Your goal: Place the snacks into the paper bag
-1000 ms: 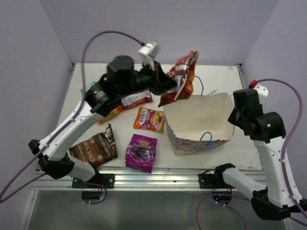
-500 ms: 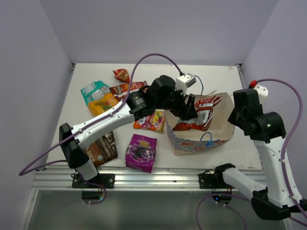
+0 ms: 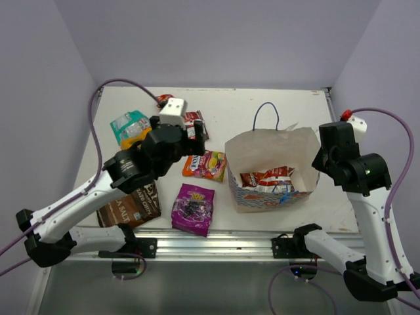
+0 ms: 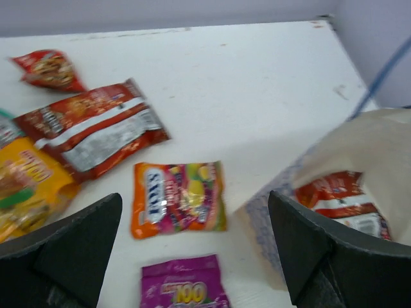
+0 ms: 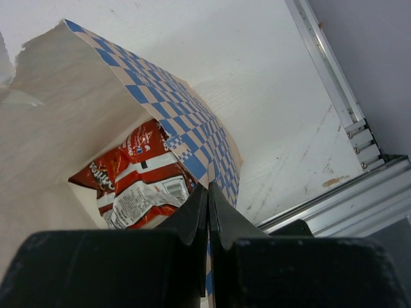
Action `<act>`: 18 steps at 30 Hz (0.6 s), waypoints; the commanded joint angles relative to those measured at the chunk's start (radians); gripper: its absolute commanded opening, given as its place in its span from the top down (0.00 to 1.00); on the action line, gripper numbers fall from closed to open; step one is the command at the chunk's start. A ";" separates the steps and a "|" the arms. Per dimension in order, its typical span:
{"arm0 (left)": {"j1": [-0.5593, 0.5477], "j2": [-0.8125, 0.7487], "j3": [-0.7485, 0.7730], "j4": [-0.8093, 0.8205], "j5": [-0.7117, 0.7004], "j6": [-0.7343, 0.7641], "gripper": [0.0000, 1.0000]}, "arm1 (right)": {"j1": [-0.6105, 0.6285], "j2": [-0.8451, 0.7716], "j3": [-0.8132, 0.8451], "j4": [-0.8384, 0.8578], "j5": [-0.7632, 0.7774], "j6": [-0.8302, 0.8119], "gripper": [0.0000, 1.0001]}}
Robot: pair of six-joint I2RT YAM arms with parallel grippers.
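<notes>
The paper bag [image 3: 269, 149] stands open at the right of the table, and one red-and-silver chip bag [image 3: 266, 178] lies inside it. My right gripper [image 3: 319, 157] is shut on the bag's right rim [image 5: 207, 192], holding the checkered wall. My left gripper [image 3: 192, 133] hangs open and empty above the loose snacks. Below it lie the multicoloured packet [image 4: 178, 197] and the purple packet [image 4: 183, 289]. A second red-and-silver chip bag [image 4: 93, 128], a small red packet [image 4: 48, 69], an orange-yellow one [image 4: 26, 186], a teal one [image 3: 128, 123] and the brown Sea Salt one [image 3: 131, 203] lie to the left.
The bag's blue cord handle [image 3: 266, 115] stands up in a loop above its back rim. A metal rail [image 3: 216, 244] runs along the near table edge. Purple walls close in the table on three sides.
My left gripper carried a red-and-silver chip bag over the paper bag, opened and dropped it inside, then swung back left over the loose snacks. The right arm held still.
</notes>
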State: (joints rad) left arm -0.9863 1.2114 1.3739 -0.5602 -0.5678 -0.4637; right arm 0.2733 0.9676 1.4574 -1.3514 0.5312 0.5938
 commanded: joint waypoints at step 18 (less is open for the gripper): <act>0.098 0.252 -0.576 -0.084 0.419 -0.156 0.03 | -0.006 -0.018 0.020 -0.239 -0.017 -0.031 1.00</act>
State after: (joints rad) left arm -0.8822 1.4528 0.8631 -0.6956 -0.2886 -0.5934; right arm 0.2733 0.9668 1.4574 -1.3514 0.5282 0.5758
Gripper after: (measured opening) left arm 0.991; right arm 0.011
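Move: The Lot 100 pouch, lying between the left hand and its base, is about 11 cm back, 4 cm to the left and some 32 cm below the open fingers. At the same depth, the orange fruit pouch is about 4 cm ahead and level sideways, and the brown Sea Salt bag 9 cm back and 23 cm left; the paper bag stands 3 cm back, 19 cm right. From the right hand the Lot 100 pouch is about 30 cm left, 5 cm back and 29 cm below. The left arm swings some 5 cm left, then drops fast, about 30 cm in all, and draws back 7 or 8 cm on the way, easing off low over the left part of the Lot 100 pouch with the fingers still wide open, tipped some 40 degrees further down and the hand's left side rolled up about 30 degrees. The right hand stays where it is and keeps its shut fingers on the paper bag's right-hand rim, holding the mouth open. ##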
